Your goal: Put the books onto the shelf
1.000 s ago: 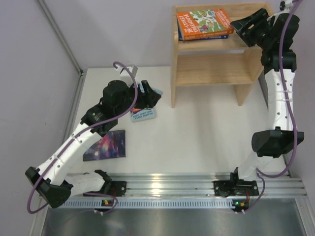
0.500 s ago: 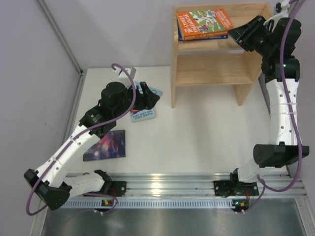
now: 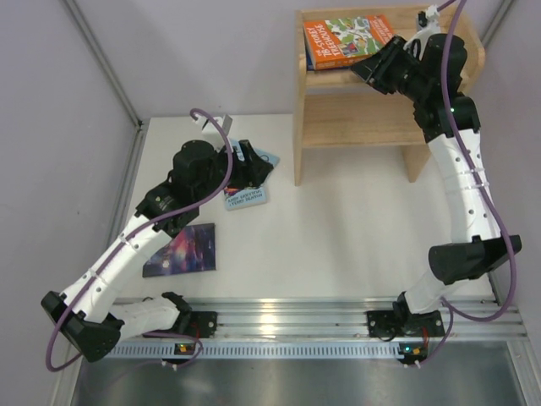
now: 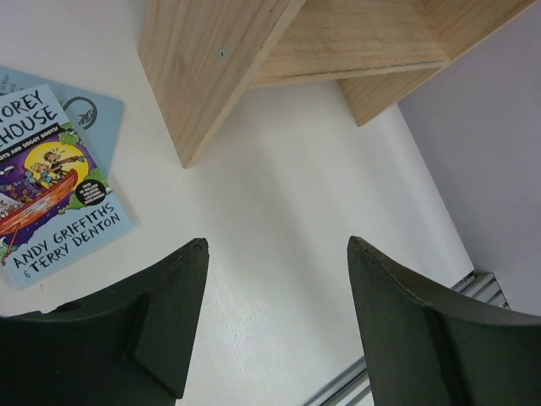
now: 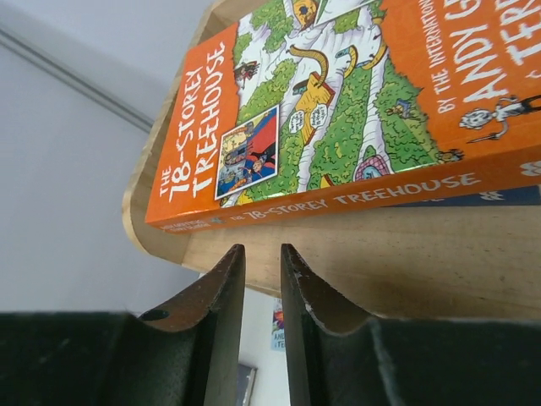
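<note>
The orange Treehouse book (image 3: 351,38) lies flat on top of the wooden shelf (image 3: 363,118), with a dark blue book (image 5: 473,196) under it. My right gripper (image 3: 365,68) hangs at the front edge of the shelf's top board (image 5: 380,262), just below the orange book (image 5: 338,110). The right gripper (image 5: 262,249) has only a narrow gap between its jaws and holds nothing. On the table a light blue book (image 3: 247,196) with a purple picture lies on a pale blue book (image 3: 269,158). My left gripper (image 3: 259,169) hovers open beside them (image 4: 277,245). A galaxy book (image 3: 182,250) lies nearer.
The shelf's side panel (image 4: 211,68) stands on the table right of the light blue book (image 4: 59,186). A purple wall backs the table, and a metal rail (image 3: 279,317) runs along its near edge. The shelf's lower level (image 3: 363,127) shows bare wood.
My right arm has swung left along the shelf top, from its right end to below the orange book, and its jaws have narrowed. The left arm has barely moved.
</note>
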`<state>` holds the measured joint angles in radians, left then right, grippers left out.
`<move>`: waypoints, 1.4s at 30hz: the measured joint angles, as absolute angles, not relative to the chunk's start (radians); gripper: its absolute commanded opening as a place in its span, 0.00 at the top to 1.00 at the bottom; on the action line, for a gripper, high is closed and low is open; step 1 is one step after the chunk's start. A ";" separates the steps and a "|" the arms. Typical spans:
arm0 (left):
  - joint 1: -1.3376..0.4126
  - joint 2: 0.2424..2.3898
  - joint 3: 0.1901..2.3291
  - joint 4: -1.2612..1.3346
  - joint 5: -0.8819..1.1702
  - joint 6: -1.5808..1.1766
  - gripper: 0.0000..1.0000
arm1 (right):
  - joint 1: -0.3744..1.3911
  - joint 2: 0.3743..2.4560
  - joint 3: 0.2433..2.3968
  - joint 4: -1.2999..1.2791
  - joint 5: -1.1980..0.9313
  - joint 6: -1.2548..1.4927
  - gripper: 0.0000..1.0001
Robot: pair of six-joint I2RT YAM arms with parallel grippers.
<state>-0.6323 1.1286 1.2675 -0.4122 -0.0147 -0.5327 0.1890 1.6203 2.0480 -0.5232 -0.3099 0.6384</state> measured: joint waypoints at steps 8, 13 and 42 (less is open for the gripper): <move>-0.629 1.129 1.262 -0.411 0.019 -0.533 0.28 | 0.215 1.651 2.042 -0.506 -0.307 0.647 0.77; -0.629 1.129 1.251 -0.411 0.036 -0.533 0.28 | 0.223 1.671 2.045 -0.498 -0.307 0.657 0.77; -0.627 1.128 1.221 -0.405 0.037 -0.542 0.28 | 0.266 1.729 2.096 -0.442 -0.298 0.691 0.76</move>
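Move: The orange 78-Storey Treehouse book lies on the upper shelf, nearly level with the right hand, its middle about 8 cm ahead and 2 cm to the left. The blue book is directly beneath it, some 4 cm below the right hand, 8 cm ahead and 3 cm left. The shelf's left side panel stands roughly 13 cm left and 6 cm ahead. From the left hand, the orange book is about 23 cm ahead, 21 cm right and 12 cm higher. The orange book's spine is met by the nearly shut fingertips of the right hand, which goes some 5 cm left and forward towards the spine's left end, dipping nearly 2 cm early on, then rising slightly. The fingertips come up against the spine and push the book back and left, the fingers staying as they were; the left hand, empty, sinks about 2 cm. ##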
